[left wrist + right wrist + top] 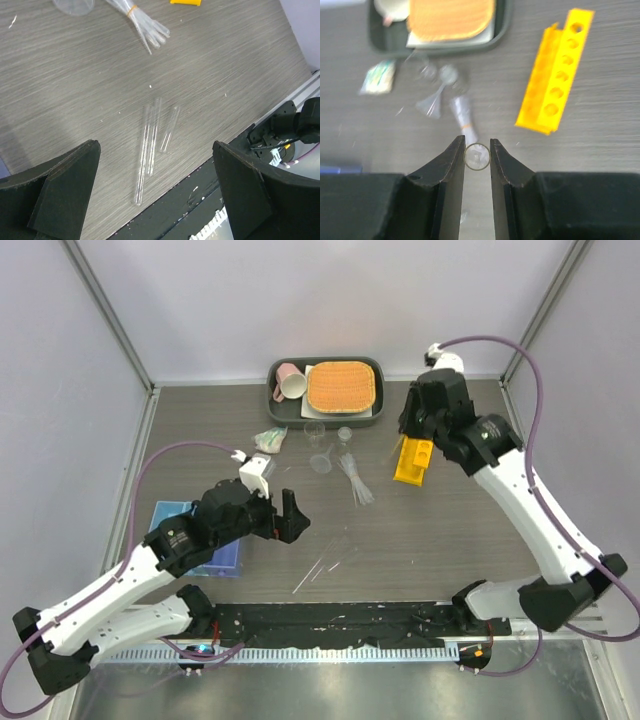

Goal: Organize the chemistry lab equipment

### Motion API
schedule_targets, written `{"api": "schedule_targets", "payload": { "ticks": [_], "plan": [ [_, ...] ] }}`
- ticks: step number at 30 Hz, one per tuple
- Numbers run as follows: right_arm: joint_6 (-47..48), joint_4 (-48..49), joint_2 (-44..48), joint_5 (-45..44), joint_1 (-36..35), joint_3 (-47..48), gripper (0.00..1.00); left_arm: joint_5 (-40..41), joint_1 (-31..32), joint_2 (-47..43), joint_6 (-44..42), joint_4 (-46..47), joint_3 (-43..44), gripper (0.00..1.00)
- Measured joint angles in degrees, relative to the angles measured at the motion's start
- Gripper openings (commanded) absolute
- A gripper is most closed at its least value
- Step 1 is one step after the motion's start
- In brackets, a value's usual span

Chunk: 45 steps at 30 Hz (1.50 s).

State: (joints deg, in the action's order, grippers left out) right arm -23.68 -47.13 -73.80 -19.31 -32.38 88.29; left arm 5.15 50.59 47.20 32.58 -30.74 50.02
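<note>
Three thin glass tubes point(150, 145) lie side by side near the table's front edge point(320, 570). My left gripper point(155, 147) hovers over them, open wide, with nothing between its fingers. My right gripper point(477, 150) is shut on a clear glass tube point(477, 156) seen end-on as a ring. It hangs above the table beside the yellow holed rack point(557, 75), which stands upright point(413, 460). A banded bundle of pipettes point(355, 480) lies mid-table, with small beakers point(314, 430) and a funnel point(320, 462) behind it. The blue tray point(225, 558) is largely hidden under my left arm.
At the back, a dark tray point(370, 418) holds a pink mug point(290, 382) and an orange woven mat point(342, 386). A small green-and-white packet point(268, 440) lies left of the beakers. A black rail point(330, 625) runs along the near edge.
</note>
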Motion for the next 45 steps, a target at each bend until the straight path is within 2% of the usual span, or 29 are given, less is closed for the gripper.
{"api": "schedule_targets", "payload": {
  "ticks": [7, 12, 21, 28, 45],
  "plan": [
    [0.0, -0.8, -11.7, -3.8, 13.7, 13.1, 0.08, -0.3, 0.0, -3.4, 1.7, 1.0, -5.8, 1.0],
    [1.1, 0.0, -19.3, -5.9, 16.5, 21.2, 0.08, -1.2, 0.0, -5.6, 3.3, 2.2, -10.0, 0.98],
    [2.6, 0.8, -31.2, -7.0, 22.1, 29.4, 0.07, -2.2, 0.0, -7.9, 5.9, 3.9, -12.9, 0.97],
    [3.4, 0.8, -36.9, -7.2, 24.0, 33.3, 0.05, -2.0, 0.0, -9.0, 6.9, 4.3, -15.4, 0.97],
    [4.9, 1.6, -42.3, -7.6, 24.4, 36.5, 0.05, -1.8, 0.0, -9.9, 7.5, 4.3, -15.8, 0.97]
  ]
}}
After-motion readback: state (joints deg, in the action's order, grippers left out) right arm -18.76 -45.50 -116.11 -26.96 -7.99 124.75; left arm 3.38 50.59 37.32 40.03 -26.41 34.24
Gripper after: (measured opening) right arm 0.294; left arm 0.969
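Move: The yellow rack's middle lies about 14 cm ahead of the right hand, 11 cm to its right and some 29 cm below; the clear pipette bundle is about 6 cm ahead and 7 cm left, the tray 33 cm ahead and 15 cm left. From the left hand, the loose tubes lie roughly 5 cm back, 5 cm right and 23 cm down, with the blue bin about 3 cm ahead and 22 cm left. Carry the glass tube, still pinched in the right gripper, forward about 22 cm and right some 15 cm to over the far end of the yellow rack, turning the hand clockwise about 30 degrees; rise slightly, then sink on the later part. Meanwhile lower the open left gripper about 6 cm towards the loose tubes, easing slightly back. ##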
